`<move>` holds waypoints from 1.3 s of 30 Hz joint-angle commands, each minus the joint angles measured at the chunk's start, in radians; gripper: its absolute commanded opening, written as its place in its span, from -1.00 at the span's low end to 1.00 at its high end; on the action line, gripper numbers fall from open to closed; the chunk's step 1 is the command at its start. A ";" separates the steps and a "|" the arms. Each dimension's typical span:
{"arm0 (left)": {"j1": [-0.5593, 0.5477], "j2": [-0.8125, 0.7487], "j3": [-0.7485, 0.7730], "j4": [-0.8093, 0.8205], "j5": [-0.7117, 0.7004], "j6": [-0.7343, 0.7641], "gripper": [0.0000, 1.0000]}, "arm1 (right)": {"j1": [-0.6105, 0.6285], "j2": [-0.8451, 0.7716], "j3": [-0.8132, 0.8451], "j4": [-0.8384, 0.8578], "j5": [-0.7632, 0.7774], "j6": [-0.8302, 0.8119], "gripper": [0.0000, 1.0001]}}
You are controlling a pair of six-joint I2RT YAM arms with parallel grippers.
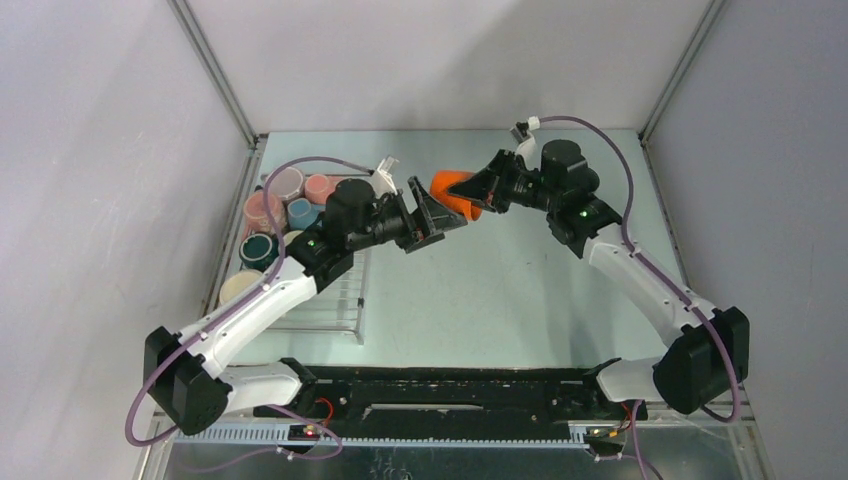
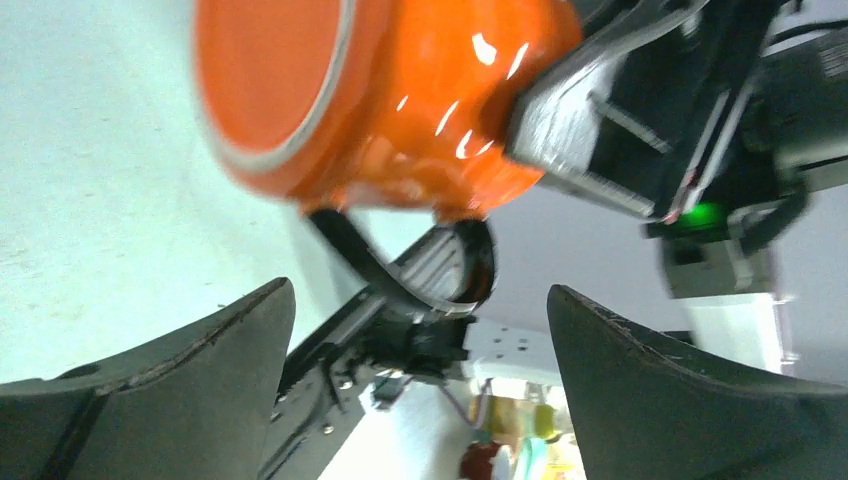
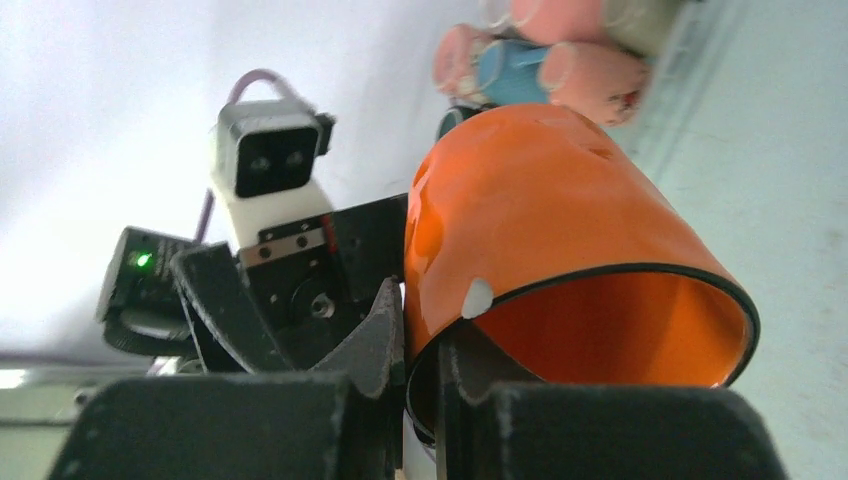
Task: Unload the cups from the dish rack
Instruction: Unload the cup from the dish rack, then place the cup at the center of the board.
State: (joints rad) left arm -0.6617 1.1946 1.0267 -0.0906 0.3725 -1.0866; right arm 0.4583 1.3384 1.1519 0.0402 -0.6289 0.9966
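Observation:
An orange cup (image 1: 455, 190) hangs in mid-air over the middle of the table. My right gripper (image 1: 482, 193) is shut on its rim, one finger inside the mouth and one outside (image 3: 424, 345). The orange cup (image 3: 560, 210) fills the right wrist view. My left gripper (image 1: 443, 213) stands open just in front of the cup's base, apart from it. In the left wrist view the orange cup (image 2: 400, 100) is above my left gripper (image 2: 420, 340), with nothing between the fingers. The dish rack (image 1: 340, 310) lies at the left with several cups (image 1: 263, 210) at its far end.
In the rack stand pink, blue, dark green (image 1: 259, 250) and cream (image 1: 240, 287) cups. A cluster of pink and blue cups (image 3: 560, 50) shows at the top of the right wrist view. Grey walls close in the table on three sides.

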 commanded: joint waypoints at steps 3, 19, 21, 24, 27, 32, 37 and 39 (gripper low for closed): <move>0.015 -0.054 0.040 -0.180 -0.053 0.236 1.00 | -0.025 0.016 0.214 -0.368 0.236 -0.273 -1.00; -0.024 -0.141 0.157 -0.529 -0.352 0.530 1.00 | -0.116 0.486 0.742 -0.943 0.780 -0.700 -1.00; -0.035 -0.152 0.158 -0.553 -0.412 0.557 1.00 | -0.136 0.553 0.800 -0.957 0.793 -0.725 -1.00; -0.036 -0.152 0.151 -0.580 -0.460 0.589 1.00 | -0.160 0.647 0.889 -0.969 0.786 -0.762 -1.00; -0.034 -0.172 0.122 -0.559 -0.480 0.584 1.00 | -0.179 0.738 0.997 -1.001 0.784 -0.795 -1.00; -0.029 -0.200 0.088 -0.535 -0.482 0.578 1.00 | -0.214 0.861 1.130 -1.046 0.771 -0.820 -1.00; -0.023 -0.216 0.070 -0.522 -0.481 0.628 1.00 | -0.232 0.914 1.169 -1.046 0.744 -0.828 -1.00; -0.022 -0.236 0.055 -0.504 -0.500 0.622 1.00 | -0.236 0.932 1.178 -1.049 0.743 -0.831 -1.00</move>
State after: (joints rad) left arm -0.6907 0.9989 1.1133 -0.6518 -0.0834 -0.5045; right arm 0.2329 2.2581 2.2616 -1.0164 0.1146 0.2047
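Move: The right hand already pinches the orange cup; the clear spot it heads for lies about 22 cm ahead, 21 cm to its right and 25 cm below, with the dark cup roughly 20 cm ahead and 31 cm right. From the open left hand, the orange cup is about 6 cm ahead and 3 cm right, level; the rack's salmon cup is some 18 cm ahead, 21 cm left and 20 cm below. Right carries the orange cup about 30 cm forward-right towards the dark cup, sinking, fingers tipping down; left retreats leftward. ##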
